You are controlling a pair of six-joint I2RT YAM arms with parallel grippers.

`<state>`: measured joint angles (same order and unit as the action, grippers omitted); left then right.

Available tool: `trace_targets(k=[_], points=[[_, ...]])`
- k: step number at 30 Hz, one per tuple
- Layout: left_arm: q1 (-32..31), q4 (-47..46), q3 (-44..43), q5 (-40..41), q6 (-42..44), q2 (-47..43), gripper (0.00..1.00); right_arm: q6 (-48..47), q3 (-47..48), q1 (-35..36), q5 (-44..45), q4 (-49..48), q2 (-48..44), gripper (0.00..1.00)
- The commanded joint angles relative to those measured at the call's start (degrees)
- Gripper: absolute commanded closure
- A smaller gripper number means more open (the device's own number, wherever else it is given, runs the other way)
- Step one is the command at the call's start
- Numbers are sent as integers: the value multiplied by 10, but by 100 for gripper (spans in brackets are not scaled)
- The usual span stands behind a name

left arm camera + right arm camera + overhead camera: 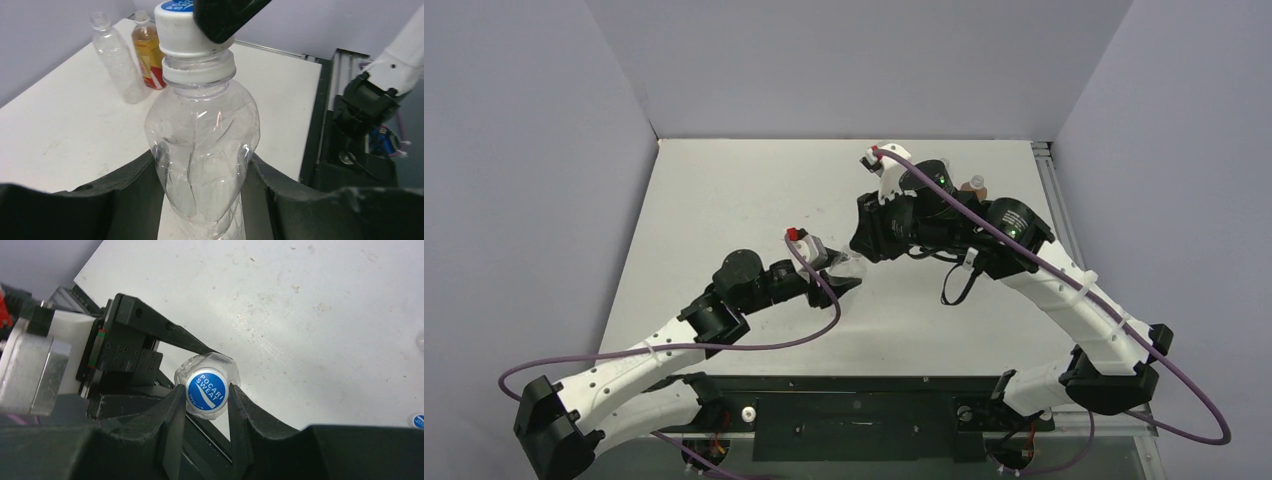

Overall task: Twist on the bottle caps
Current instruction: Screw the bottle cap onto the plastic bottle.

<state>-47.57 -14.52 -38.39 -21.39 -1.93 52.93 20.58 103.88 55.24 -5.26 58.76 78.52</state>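
Observation:
A clear, colourless bottle point(202, 130) stands upright between my left gripper's point(202, 167) black fingers, which are shut on its body. On its neck sits a blue-and-white cap point(180, 30). From above, my right gripper point(207, 399) is shut on that cap point(206, 390), one finger on each side of it, with the bottle's clear shoulder point(227, 365) showing around the cap. In the top view the two grippers meet at the bottle point(849, 268) near the table's middle. No plain white cap shows.
A second clear bottle point(116, 60) and an amber-orange bottle point(147, 55) stand together at the table's far right; the amber bottle point(976, 186) shows behind my right arm. Another blue-and-white cap point(417, 420) lies loose on the table. A metal rail point(1049, 180) runs along the table's right edge.

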Motion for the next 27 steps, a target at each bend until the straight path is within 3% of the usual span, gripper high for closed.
trace_targets(k=[1,7,16,27], points=[[-24,-120,-49,168,43,4,89,89,17,6,6,27,50,89],[-42,-138,-62,271,59,34,89,156,35,0,74,29,90,88],[-54,-167,-84,362,57,87,89,218,63,-9,142,16,123,87],[-55,-190,-84,391,45,112,89,241,86,-14,155,-15,138,83]])
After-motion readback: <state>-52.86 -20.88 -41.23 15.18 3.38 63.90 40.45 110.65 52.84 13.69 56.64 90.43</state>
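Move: The white-and-blue cap is already on the neck of the bottle that my left hand grips, some 9 cm straight above that hand. The bottle neck lies about 2 cm directly below my right hand, whose fingers hold the cap. From my left hand, the clear bottle stands roughly 30 cm ahead and 22 cm right, the orange bottle about 27 cm ahead and 29 cm right, and the loose blue cap about 21 cm ahead and 29 cm right. I go on screwing by turning both hands against each other: my left hand swings the bottle about 30 degrees counter-clockwise while my right, still pinching the cap, turns about as far clockwise. Together they travel forward about 9 cm, dipping some 3 cm and then easing up a little, and both sets of fingers keep their hold. ##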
